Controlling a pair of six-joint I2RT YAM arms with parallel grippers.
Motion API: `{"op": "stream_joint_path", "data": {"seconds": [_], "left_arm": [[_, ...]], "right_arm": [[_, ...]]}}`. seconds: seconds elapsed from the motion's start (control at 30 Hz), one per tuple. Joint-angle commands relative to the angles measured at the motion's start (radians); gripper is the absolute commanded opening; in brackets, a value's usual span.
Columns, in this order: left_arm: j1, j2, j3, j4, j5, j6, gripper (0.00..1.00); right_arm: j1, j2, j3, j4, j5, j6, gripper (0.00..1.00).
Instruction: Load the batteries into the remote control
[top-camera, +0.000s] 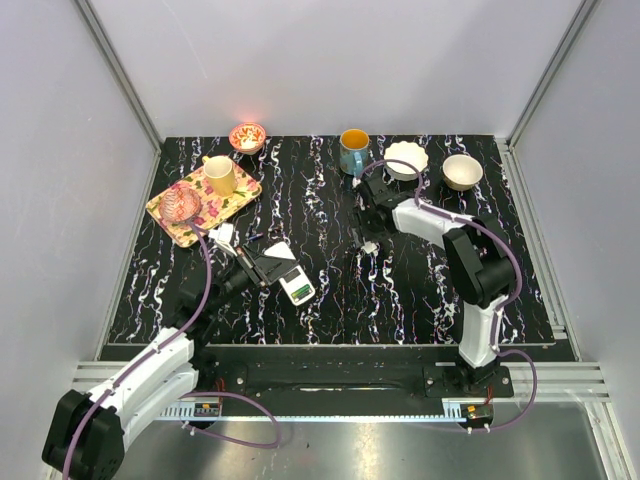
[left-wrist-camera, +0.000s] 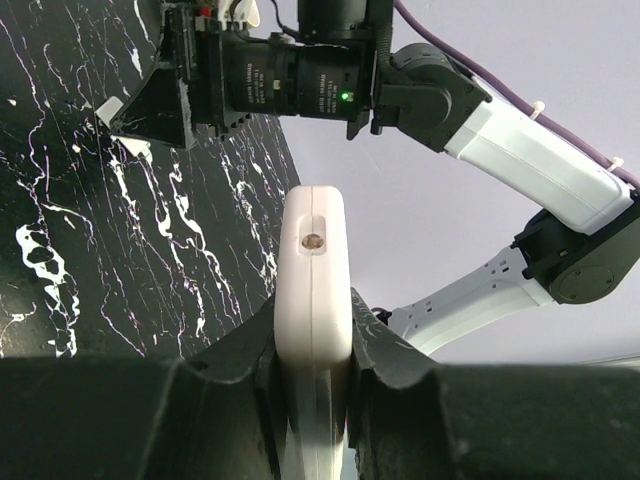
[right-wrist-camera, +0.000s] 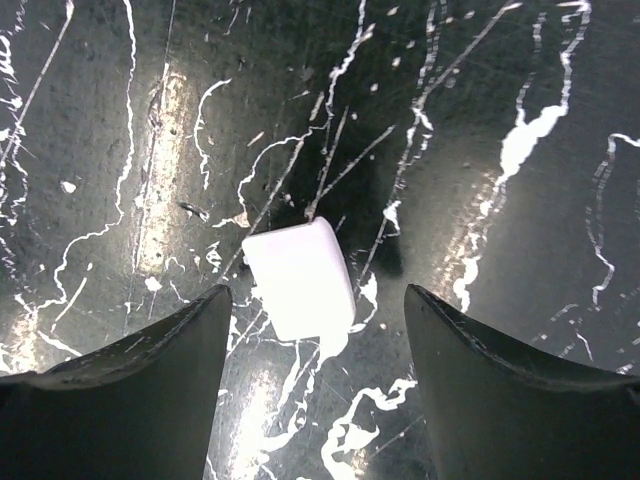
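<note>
My left gripper (top-camera: 272, 270) is shut on the remote control (top-camera: 297, 287), a small white slab held just above the table left of centre. In the left wrist view the remote control (left-wrist-camera: 314, 280) stands edge-on, clamped between both jaws. My right gripper (top-camera: 368, 238) hangs low over the middle of the table. In the right wrist view it (right-wrist-camera: 315, 295) is open, and a small white plastic piece (right-wrist-camera: 298, 277) lies flat on the table between the fingertips, touching neither. I cannot make out the batteries in any view.
A floral tray (top-camera: 236, 200) at the back left carries a yellow cup (top-camera: 221, 175) and a pink glass dish (top-camera: 182, 203). Along the back edge stand a small red bowl (top-camera: 247, 136), a teal mug (top-camera: 352, 151) and two cream bowls (top-camera: 406, 160) (top-camera: 462, 171).
</note>
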Motion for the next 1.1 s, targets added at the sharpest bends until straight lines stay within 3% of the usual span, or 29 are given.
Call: {"op": "stream_joint_path", "data": {"seconds": [0.0,0.23,0.53,0.63,0.77,0.8,1.07], "left_arm": [[0.002,-0.008,0.037,0.044,-0.011,0.013,0.0],[0.0,-0.016,0.026,0.048,-0.015,0.012,0.0],[0.0,-0.011,0.02,0.071,-0.022,0.004,0.0],[0.002,-0.012,0.015,0.071,-0.023,0.001,0.0],[0.002,-0.006,0.014,0.07,-0.031,0.004,0.0],[0.002,-0.008,0.012,0.064,-0.041,0.003,0.0],[-0.001,-0.029,0.008,0.038,-0.083,-0.008,0.0]], "right_arm": [[0.037,0.049,0.024,0.019,-0.001,-0.049,0.74],[0.074,0.098,0.046,-0.023,0.077,-0.047,0.68],[0.074,0.089,-0.014,-0.037,0.098,0.033,0.45],[0.071,0.091,-0.025,-0.061,0.117,0.095,0.33],[0.034,0.069,-0.045,-0.1,0.178,0.385,0.03],[0.019,0.061,-0.057,-0.103,0.168,0.443,0.0],[-0.011,-0.078,-0.149,-0.101,0.169,0.91,0.0]]}}
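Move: The white battery cover lies on the table almost directly under the right hand, about 1 cm ahead and 2 cm down, between its open fingertips. The blue mug stands about 18 cm ahead of that hand and 3 cm left, the scalloped bowl 18 cm ahead and 9 cm right; the raised remote is roughly 18 cm left and 15 cm back. From the left hand, the cover is about 16 cm ahead, 20 cm right and 19 cm below. The white battery cover gets pinched by its two sides: the right hand dips about 1.5 cm, shifts a little over 2 cm left and closes its fingers on the cover, then comes back right some 3 cm, staying low and turning clockwise by nearly 40 degrees with the grip kept. The left hand keeps holding the remote nearly still. ##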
